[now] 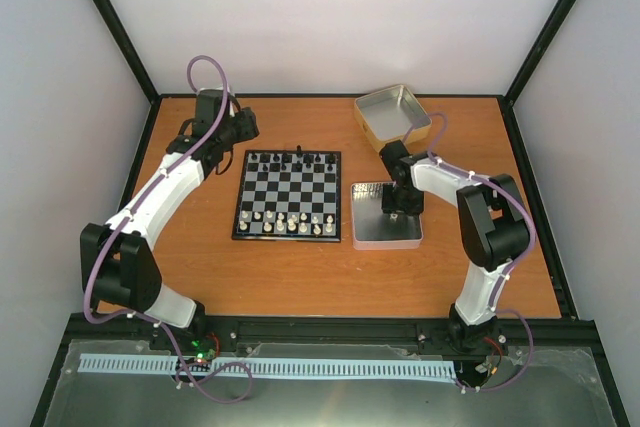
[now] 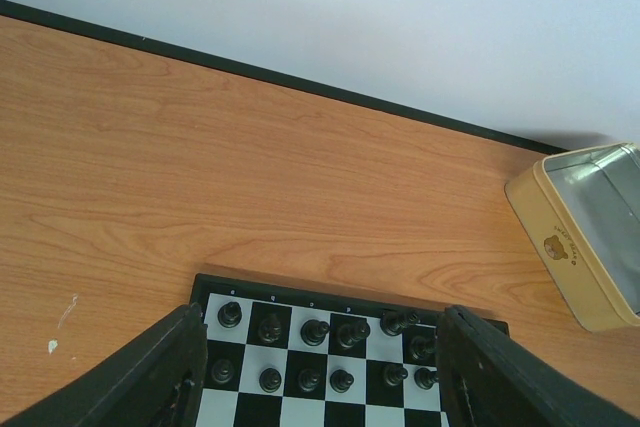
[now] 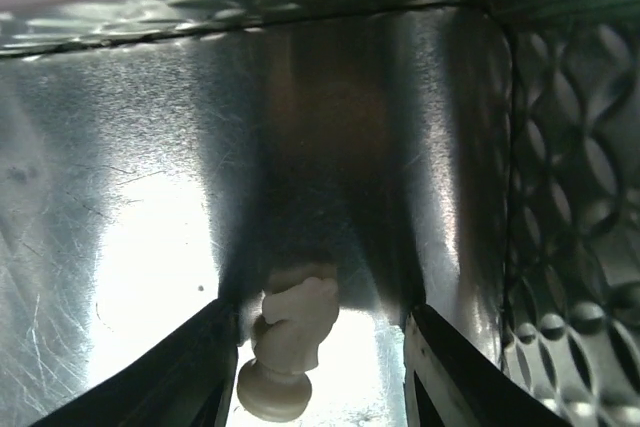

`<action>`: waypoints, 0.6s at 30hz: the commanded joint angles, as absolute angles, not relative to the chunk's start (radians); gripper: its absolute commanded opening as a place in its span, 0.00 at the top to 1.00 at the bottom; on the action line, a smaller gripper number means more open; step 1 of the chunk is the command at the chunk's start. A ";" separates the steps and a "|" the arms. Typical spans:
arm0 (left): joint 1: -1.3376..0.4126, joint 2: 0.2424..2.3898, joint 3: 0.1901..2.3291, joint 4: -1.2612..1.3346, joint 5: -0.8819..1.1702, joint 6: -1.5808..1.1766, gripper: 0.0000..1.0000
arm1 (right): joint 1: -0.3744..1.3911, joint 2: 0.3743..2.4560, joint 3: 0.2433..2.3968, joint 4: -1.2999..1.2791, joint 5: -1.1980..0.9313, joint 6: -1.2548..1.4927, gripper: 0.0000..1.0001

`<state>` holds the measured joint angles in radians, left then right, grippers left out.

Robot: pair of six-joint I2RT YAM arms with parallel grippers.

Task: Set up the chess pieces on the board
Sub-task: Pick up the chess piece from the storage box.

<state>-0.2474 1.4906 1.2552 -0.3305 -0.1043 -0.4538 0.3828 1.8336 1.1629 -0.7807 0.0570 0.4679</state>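
Note:
The board lies left of centre, with cream-white chess pieces on its two near rows and black pieces along the far rows. My right gripper is down inside a flat metal tin. In the right wrist view its jaws stand open around one white knight lying on the tin floor, close to the left finger with a gap on the right. My left gripper hovers open off the board's far left corner; between its fingers I see the black pieces, and it holds nothing.
A deeper cream-sided tin sits tilted at the back right, also seen in the left wrist view. The flat tin's embossed wall rises close on the right of my right gripper. A black frame borders the wooden table.

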 commanded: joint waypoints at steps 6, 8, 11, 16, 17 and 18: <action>-0.239 1.448 1.250 -0.323 -0.101 -0.460 0.36 | 0.393 1.813 1.124 -0.775 0.046 0.501 0.69; -0.239 1.445 1.249 -0.324 -0.099 -0.462 0.36 | 0.393 1.812 1.123 -0.776 0.044 0.502 0.73; -0.239 1.436 1.242 -0.323 -0.097 -0.467 0.36 | 0.393 1.802 1.111 -0.765 0.037 0.506 0.80; -0.239 1.410 1.226 -0.327 -0.065 -0.484 0.36 | 0.393 1.777 1.097 -0.724 0.041 0.477 0.88; -0.239 1.404 1.220 -0.327 -0.047 -0.485 0.36 | 0.393 1.766 1.101 -0.714 0.041 0.464 0.89; -0.239 1.397 1.214 -0.328 -0.027 -0.487 0.36 | 0.392 1.755 1.105 -0.700 0.041 0.450 0.89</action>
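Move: The last white chess piece sits between the right gripper's open fingers, about 1 cm to the left of the hand point, some 1 cm back and 1 cm below. The storage box around it has its middle roughly 3 cm to the left and 1 cm back; the board's middle is about 22 cm left and 4 cm ahead, and the yellow tin some 23 cm ahead and 1 cm left. From the left gripper, the piece is about 31 cm right, 12 cm back and 24 cm below. Keep the right gripper low in the storage box, fingers pointing down, and ease it back about half a centimetre while closing the fingers from half open until they stop on the white chess piece and pinch it from both sides. Don't lift yet; leave the wrist's attitude practically as it is. ##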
